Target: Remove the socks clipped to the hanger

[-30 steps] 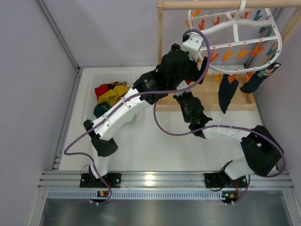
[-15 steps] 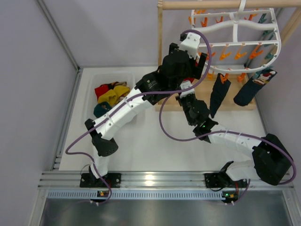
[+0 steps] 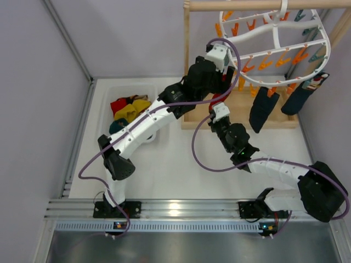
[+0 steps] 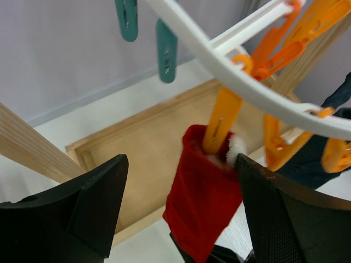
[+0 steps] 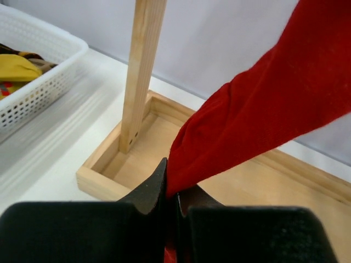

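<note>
The white hanger (image 3: 274, 41) hangs from the wooden rod, with orange and teal clips. A red sock (image 4: 204, 192) hangs from an orange clip (image 4: 219, 123) at its near left rim. It also shows in the top view (image 3: 220, 99). My left gripper (image 4: 181, 211) is open, with one jaw on each side of the sock just below the clip. It is at the hanger's left rim in the top view (image 3: 225, 82). My right gripper (image 5: 175, 192) is shut on the red sock's (image 5: 258, 109) lower end and holds it taut. Two dark socks (image 3: 262, 109) (image 3: 300, 94) hang further right.
The wooden stand's post (image 5: 142, 71) and tray base (image 3: 241, 119) lie under the hanger. A white basket (image 3: 143, 87) at the back left holds yellow, red and teal socks. Grey walls close in on the left and right.
The hanger swung left and came back right, with the dark socks swaying. My right arm stretched further out, its gripper staying on the red sock. My left gripper shifted slightly down.
</note>
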Controlling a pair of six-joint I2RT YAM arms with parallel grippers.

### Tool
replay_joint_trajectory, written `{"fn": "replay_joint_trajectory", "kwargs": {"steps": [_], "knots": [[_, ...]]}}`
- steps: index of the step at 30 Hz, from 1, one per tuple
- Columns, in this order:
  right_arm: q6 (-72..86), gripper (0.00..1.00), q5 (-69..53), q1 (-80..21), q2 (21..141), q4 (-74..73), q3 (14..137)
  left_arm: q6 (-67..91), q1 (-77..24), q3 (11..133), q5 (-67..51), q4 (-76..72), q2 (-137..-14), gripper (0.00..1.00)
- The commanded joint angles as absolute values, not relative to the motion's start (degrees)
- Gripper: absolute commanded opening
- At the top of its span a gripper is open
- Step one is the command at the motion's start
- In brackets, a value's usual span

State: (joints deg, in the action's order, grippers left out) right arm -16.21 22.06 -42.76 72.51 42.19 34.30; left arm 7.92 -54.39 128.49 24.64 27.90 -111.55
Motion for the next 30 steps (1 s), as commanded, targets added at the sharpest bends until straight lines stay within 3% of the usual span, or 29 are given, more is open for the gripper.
{"fn": "replay_joint_trajectory", "kwargs": {"steps": [1,2,8,20,30], "knots": [[-12.39,0.0,12.32,-40.61,67.33,42.63,32.44,13.09,-48.8,124.82,11.81,25.14,-105.91,0.83],[-12.22,0.0,9.52,-39.91,66.45,41.84,31.74,13.44,-47.56,124.54,4.12,25.05,-105.65,0.83],[-7.56,0.0,3.62,-35.69,58.91,37.1,29.45,10.46,-44.65,123.49,-14.55,25.05,-104.24,0.84],[-3.52,0.0,-17.73,-26.02,40.19,17.08,28.38,12.56,-41.22,127.08,-32.95,23.91,-106.34,0.83],[-1.5,0.0,-28.56,-22.76,35.77,8.7,32.34,19.15,-40.78,128.93,-44.11,17.76,-109.07,0.83]]}}
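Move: The orange clip holding the red sock is about 3 cm ahead of the left hand, 5 cm to its right and 3 cm above. The next orange clip sits some 5 cm right of it and 2 cm nearer; a teal clip is about 6 cm beyond it and 3 cm to its left. The dark hanging sock is 14 cm right of the left hand, 6 cm back and 8 lower. From the right hand, the sock's clip is roughly 8 cm ahead, 9 right and 17 above. The right hand, still pinching the toe of the red sock in shut fingers, draws it back about 10 cm, with some rightward travel and a rise, while turning counter-clockwise. The left hand, fingers staying wide open, first dips forward and down a couple of centimetres, then backs off and climbs to end some 7 cm back and 4 cm above its start, swinging nearly 50 degrees clockwise so its fingers point across to the right at the sock's clip. ##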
